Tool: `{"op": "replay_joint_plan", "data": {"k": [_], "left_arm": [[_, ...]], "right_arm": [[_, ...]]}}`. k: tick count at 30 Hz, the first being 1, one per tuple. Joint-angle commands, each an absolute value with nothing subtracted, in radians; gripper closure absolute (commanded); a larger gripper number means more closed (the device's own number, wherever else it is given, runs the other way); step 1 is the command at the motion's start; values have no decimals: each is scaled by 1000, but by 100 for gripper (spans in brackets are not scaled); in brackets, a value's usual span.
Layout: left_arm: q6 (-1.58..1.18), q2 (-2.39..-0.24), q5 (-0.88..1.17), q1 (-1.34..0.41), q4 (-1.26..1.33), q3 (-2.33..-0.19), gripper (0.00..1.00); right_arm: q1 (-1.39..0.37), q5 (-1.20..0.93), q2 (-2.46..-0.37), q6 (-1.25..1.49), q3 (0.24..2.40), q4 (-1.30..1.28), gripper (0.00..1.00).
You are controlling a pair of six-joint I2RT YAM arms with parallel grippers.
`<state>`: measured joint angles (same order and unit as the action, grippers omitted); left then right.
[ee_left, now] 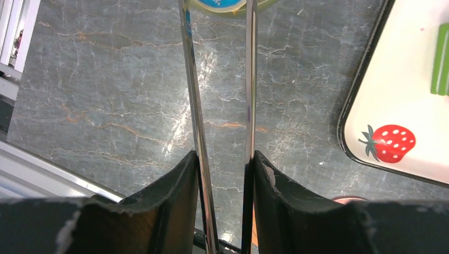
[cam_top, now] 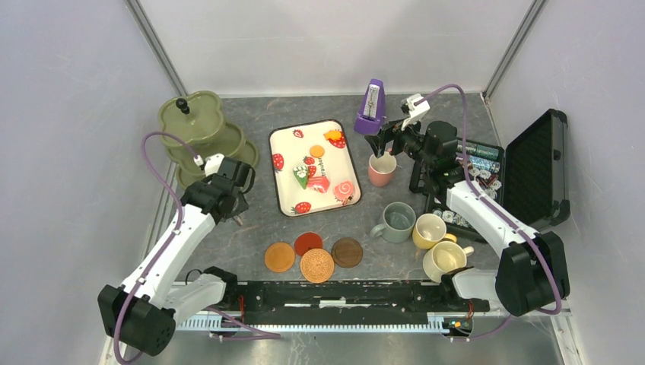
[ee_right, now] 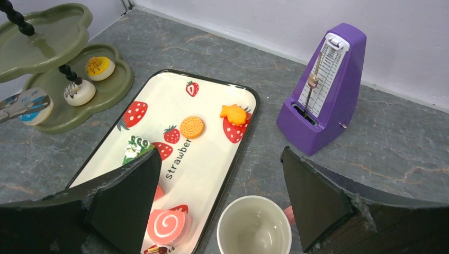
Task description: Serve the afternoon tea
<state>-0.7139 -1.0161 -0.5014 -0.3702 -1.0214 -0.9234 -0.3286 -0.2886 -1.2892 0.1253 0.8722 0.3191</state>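
Note:
My left gripper (cam_top: 232,169) (ee_left: 225,154) is shut on metal tongs (ee_left: 194,106), whose two blades reach to the olive-green stand (cam_top: 194,118) (ee_right: 47,32). In the right wrist view the tongs' tips (ee_right: 21,101) sit at a blue-and-white pastry (ee_right: 33,110) on the lower tier, beside a yellow one (ee_right: 99,67) and a white one (ee_right: 79,91). My right gripper (cam_top: 389,141) (ee_right: 219,153) is open just above the pink mug (cam_top: 382,169) (ee_right: 254,225). More pastries (cam_top: 317,151) lie on the strawberry tray (cam_top: 285,152). Several coasters (cam_top: 317,265) lie at the front.
A grey-green mug (cam_top: 397,221), a yellow mug (cam_top: 430,230) and a cream mug (cam_top: 445,260) stand at the front right. The purple metronome (cam_top: 370,109) (ee_right: 328,87) stands just behind the pink mug. An open black case (cam_top: 532,167) of packets lies at the right.

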Motion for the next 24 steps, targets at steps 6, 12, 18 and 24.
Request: {"op": "replay_joint_plan", "data": {"k": [6, 12, 18, 24], "left_arm": [[-734, -946, -508, -248, -923, -900, 60], [-711, -950, -410, -117, -832, -876, 60], [-741, -967, -295, -2, -719, -836, 60], [-716, -972, -281, 109, -621, -795, 60]], "right_arm": [[-315, -297, -1271, 104, 867, 342, 9], [-311, -294, -1266, 101, 865, 337, 9], [-310, -294, -1265, 100, 865, 336, 9], [-309, -293, -1266, 101, 865, 336, 9]]}}
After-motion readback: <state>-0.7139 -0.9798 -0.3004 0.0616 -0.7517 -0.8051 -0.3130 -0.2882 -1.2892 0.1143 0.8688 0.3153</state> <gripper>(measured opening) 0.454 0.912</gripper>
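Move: The left hand holds the tongs with the blue donut in their tips. The stand's lower tier, where they are headed, has its middle about 15 cm ahead of that hand, 8 cm left and some 12 cm below. The white donut already on the tier is roughly 12 cm ahead and 4 cm left; the strawberry tray is 12 cm ahead and 21 cm right. From the idle right hand the tier is about 45 cm left, 1 cm back and 23 cm lower. Swinging left about 6 cm and forward some 3 cm, the left hand carries the blue donut in the tongs around the near side of the stand's lower tier, turning roughly 20 degrees counter-clockwise as it goes and tilting its fingers a little outward. Its height stays nearly level before it sinks about 2 cm at the end; the fingers keep their hold on the tongs. ##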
